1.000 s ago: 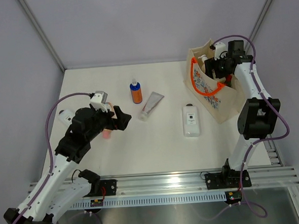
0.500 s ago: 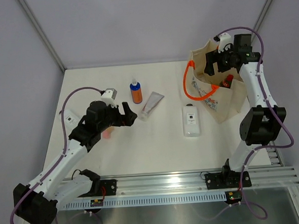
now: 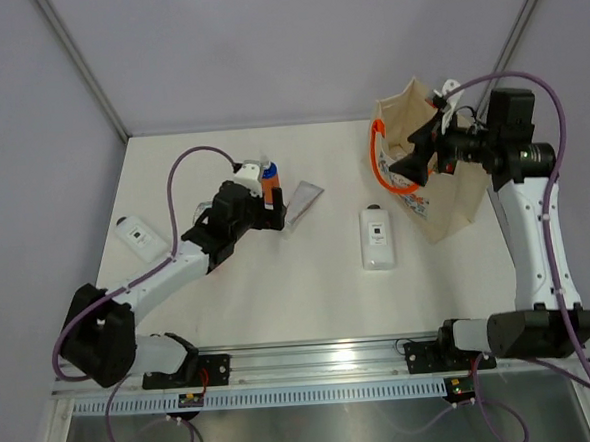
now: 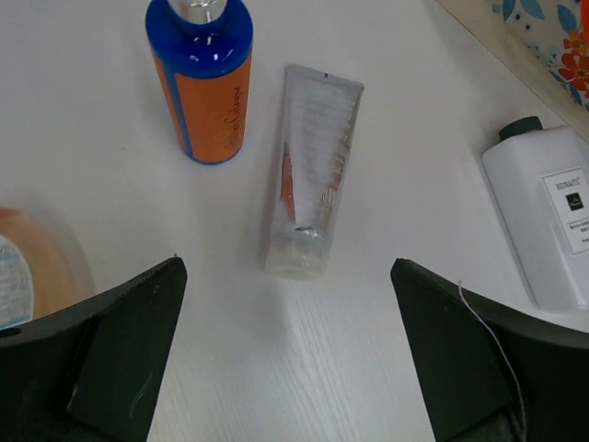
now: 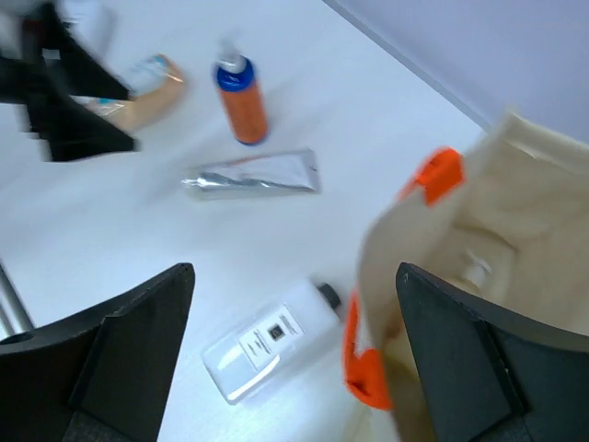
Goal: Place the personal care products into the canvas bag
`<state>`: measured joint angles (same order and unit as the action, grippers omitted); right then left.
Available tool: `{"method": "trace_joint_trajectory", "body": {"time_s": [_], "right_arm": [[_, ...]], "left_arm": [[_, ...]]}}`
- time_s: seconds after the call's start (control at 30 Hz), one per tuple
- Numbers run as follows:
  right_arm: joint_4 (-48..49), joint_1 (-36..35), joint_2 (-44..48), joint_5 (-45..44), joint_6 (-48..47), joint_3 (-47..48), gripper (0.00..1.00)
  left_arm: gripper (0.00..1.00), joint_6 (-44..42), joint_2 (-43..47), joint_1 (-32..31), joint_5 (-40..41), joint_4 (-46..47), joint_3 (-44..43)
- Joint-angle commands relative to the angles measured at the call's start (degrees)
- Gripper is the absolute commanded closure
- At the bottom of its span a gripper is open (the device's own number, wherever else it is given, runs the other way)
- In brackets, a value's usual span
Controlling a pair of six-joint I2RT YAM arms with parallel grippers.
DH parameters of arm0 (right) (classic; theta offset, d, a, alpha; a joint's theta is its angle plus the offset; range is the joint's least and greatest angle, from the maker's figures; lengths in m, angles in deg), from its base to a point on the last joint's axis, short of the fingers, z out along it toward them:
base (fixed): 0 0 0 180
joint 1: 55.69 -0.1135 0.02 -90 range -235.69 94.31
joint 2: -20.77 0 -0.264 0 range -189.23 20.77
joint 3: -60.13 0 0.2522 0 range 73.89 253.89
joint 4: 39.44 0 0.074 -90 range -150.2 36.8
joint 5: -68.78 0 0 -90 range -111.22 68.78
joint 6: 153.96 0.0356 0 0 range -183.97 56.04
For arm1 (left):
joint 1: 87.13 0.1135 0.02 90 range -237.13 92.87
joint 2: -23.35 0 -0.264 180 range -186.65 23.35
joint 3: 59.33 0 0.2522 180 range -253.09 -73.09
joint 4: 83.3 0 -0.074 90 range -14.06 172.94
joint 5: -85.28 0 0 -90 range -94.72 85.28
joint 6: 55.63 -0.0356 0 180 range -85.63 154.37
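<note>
The orange bottle with a blue cap [image 3: 267, 175] stands at the back of the table, with the silver tube [image 3: 301, 201] lying beside it. My left gripper [image 3: 266, 211] is open and empty just in front of them; in its wrist view the silver tube [image 4: 308, 180] lies ahead between the fingers and the orange bottle [image 4: 207, 78] is at the upper left. The peach tube [image 4: 32, 272] lies at the left. The flat white bottle [image 3: 377, 238] lies mid-table. My right gripper [image 3: 419, 151] is open and empty above the near rim of the canvas bag [image 3: 444, 207].
A small white labelled object [image 3: 136, 234] lies at the far left of the table. The bag's orange handle [image 3: 377, 166] hangs toward the table's middle. The right wrist view shows a blurred white pump top [image 5: 474, 272] inside the bag. Grey walls close the back and sides.
My left arm has reached forward and right, from over the peach tube to the orange bottle and silver tube. My right gripper has lifted out of the bag and swung toward the table.
</note>
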<state>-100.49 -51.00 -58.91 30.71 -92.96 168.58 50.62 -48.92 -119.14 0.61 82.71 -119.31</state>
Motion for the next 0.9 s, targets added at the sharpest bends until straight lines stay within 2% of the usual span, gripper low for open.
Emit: {"method": "trace_joint_trajectory", "body": {"time_s": [0.0,0.07,0.27,0.5,0.7,0.83,0.87], "right_arm": [[2.3,-2.7,6.6,13.3,-3.4,-11.1,0.01],[7.5,-3.2,11.2,14.3,-2.7,-19.1,0.01],[10.5,-3.2,15.3,15.0,-5.0,-28.1,0.00],[14.4,-3.3,15.5,17.0,-3.0,-31.1,0.00],[14.3,-3.3,15.9,16.3,-3.9,-32.2,0.01],[13.8,-3.3,15.3,15.7,-4.2,-32.1,0.01],[13.5,-3.3,15.2,15.6,-4.7,-32.2,0.00]], "left_arm": [[0.01,-8.9,-9.2,-1.8,7.1,16.2,-4.0],[0.01,-11.5,-13.7,-1.8,10.7,18.2,-7.4],[0.01,-12.2,-26.1,-0.9,15.3,20.1,-15.4],[0.01,-8.7,-34.1,1.2,17.5,19.7,-22.9],[0.08,-6.4,-38.7,3.4,16.7,15.9,-28.5],[0.30,-4.9,-39.4,4.9,12.4,15.3,-29.2],[0.48,-4.8,-39.2,5.1,11.7,15.4,-28.9]]}}
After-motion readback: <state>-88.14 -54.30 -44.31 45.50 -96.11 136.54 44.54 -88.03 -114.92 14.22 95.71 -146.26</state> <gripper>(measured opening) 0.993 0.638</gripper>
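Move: The blue-and-orange bottle stands about 17 cm ahead of the left hand, 1 cm to its right, its middle some 8 cm lower. The silver tube lies about 14 cm ahead and 8 cm right; the amber bottle is 9 cm ahead and 13 cm left, both some 13 cm down. From the right hand, high near the bag, the blue-and-orange bottle is roughly 15 cm ahead, 26 cm left and 27 cm down. The blue-and-orange bottle is reached by the open left hand, which runs forward about 17 cm, sinking 5 cm early and then staying nearly level, its wrist swinging some 15 degrees counter-clockwise while its left side rises. Its fingers close partway around the blue top, seeming to touch at the end. The empty right hand backs away from the bag, down and leftward, then waits open. ##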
